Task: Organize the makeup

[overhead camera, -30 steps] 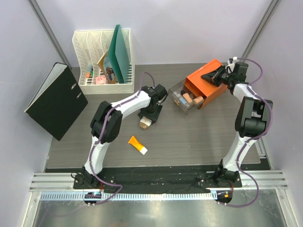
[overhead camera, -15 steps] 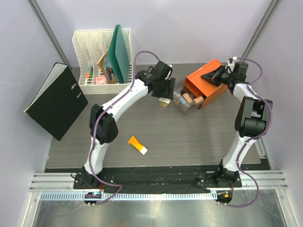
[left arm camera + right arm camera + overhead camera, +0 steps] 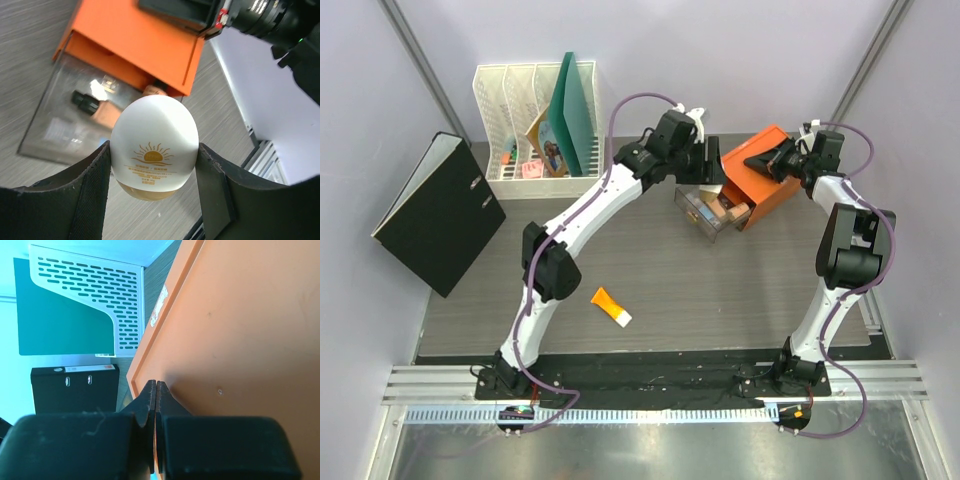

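Observation:
My left gripper (image 3: 154, 151) is shut on the white oval compact (image 3: 154, 140), which carries a gold sun print. It hangs above the open clear drawer (image 3: 55, 127) of the orange drawer box (image 3: 760, 185). Peach black-capped bottles (image 3: 100, 109) lie in that drawer. In the top view the left gripper (image 3: 705, 165) sits just left of the box. My right gripper (image 3: 156, 386) is shut, its tips pressed on the box's orange top (image 3: 240, 330). An orange white-capped tube (image 3: 611, 307) lies on the table near the front.
A white file rack (image 3: 520, 125) with a green folder (image 3: 575, 105) stands at the back left. A black binder (image 3: 440, 212) leans at the left edge. The grey table (image 3: 740, 300) ends at a metal rail in front.
The left arm has lifted the compact off the middle of the table and carried it back and right, to above the open drawer. The right arm has not moved.

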Available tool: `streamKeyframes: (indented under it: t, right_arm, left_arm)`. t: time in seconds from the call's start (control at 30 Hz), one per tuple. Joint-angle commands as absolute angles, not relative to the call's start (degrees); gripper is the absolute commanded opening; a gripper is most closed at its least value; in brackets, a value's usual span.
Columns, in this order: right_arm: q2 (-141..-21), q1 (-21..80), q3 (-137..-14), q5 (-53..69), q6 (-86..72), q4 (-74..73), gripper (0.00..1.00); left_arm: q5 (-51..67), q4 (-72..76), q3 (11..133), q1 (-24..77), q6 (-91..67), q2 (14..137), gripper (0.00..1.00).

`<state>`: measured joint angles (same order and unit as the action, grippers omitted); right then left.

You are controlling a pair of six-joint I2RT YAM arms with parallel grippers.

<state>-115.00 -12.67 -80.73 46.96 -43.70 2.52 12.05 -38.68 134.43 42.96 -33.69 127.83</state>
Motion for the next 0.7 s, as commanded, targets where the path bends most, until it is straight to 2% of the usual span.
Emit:
streamKeyframes:
  t: [0.0, 0.07, 0.17, 0.2, 0.27, 0.3, 0.37, 0.47, 0.67]
  right_arm:
    - [-125.5, -14.3, -74.1, 38.4, -36.9, -12.9, 0.01]
    - [-125.6, -14.3, -74.1, 38.4, -36.8, -13.0, 0.01]
    - [-125.7, -14.3, -74.2, 38.6, -37.0, -12.9, 0.01]
    - [-125.7, -14.3, -74.3, 38.6, -37.0, -12.9, 0.01]
    - [-125.9, -14.3, -74.4, 38.6, -37.0, -12.9, 0.01]
    - [-125.9, -14.3, -74.4, 38.6, -37.0, -12.9, 0.01]
    - [-126.0, -14.3, -74.4, 38.7, -37.0, -12.9, 0.01]
    - [-126.0, -14.3, -74.4, 38.7, -36.9, -12.9, 0.01]
    - [-126.1, -14.3, -74.2, 38.8, -36.9, -12.9, 0.01]
  left_arm:
    - [13.3, -32.1, 137.0, 43.6, -36.5, 130.2, 0.20]
    - [13.2, -32.1, 137.7, 43.6, -36.6, 131.6, 0.27]
    - [12.9, -31.7, 137.5, 43.6, -37.0, 132.6, 0.49]
    - [12.8, -31.6, 137.5, 43.6, -36.9, 133.1, 0.60]
    - [12.5, -31.1, 137.5, 43.6, -36.6, 133.8, 0.69]
    - [12.9, -30.0, 137.5, 43.6, -36.2, 133.9, 0.80]
    - [12.3, -29.0, 137.5, 43.6, -35.7, 134.1, 0.89]
    - [10.0, -27.3, 137.6, 43.6, -34.8, 134.0, 0.96]
    - [8.3, -26.6, 138.0, 42.9, -32.5, 131.9, 0.96]
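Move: The left gripper, already holding the white egg-shaped makeup piece, is above the open clear drawer, whose middle is about 3 cm ahead, 1 cm right and 20 cm down. In the drawer, the clear bottle lies some 2 cm ahead and 4 cm left of the gripper, a tan bottle 3 cm ahead and 5 cm right. The orange box stands about 8 cm ahead and 8 cm right. From the right gripper the drawer is roughly 9 cm back and 7 cm left. Lower the left gripper about 5 cm towards the open drawer, easing a couple of centimetres to the right, and spread the fingers wide to let the white egg-shaped piece go while still well above the drawer floor. Then ease forward and start back up, some 1.5 cm, fingers open and empty. ##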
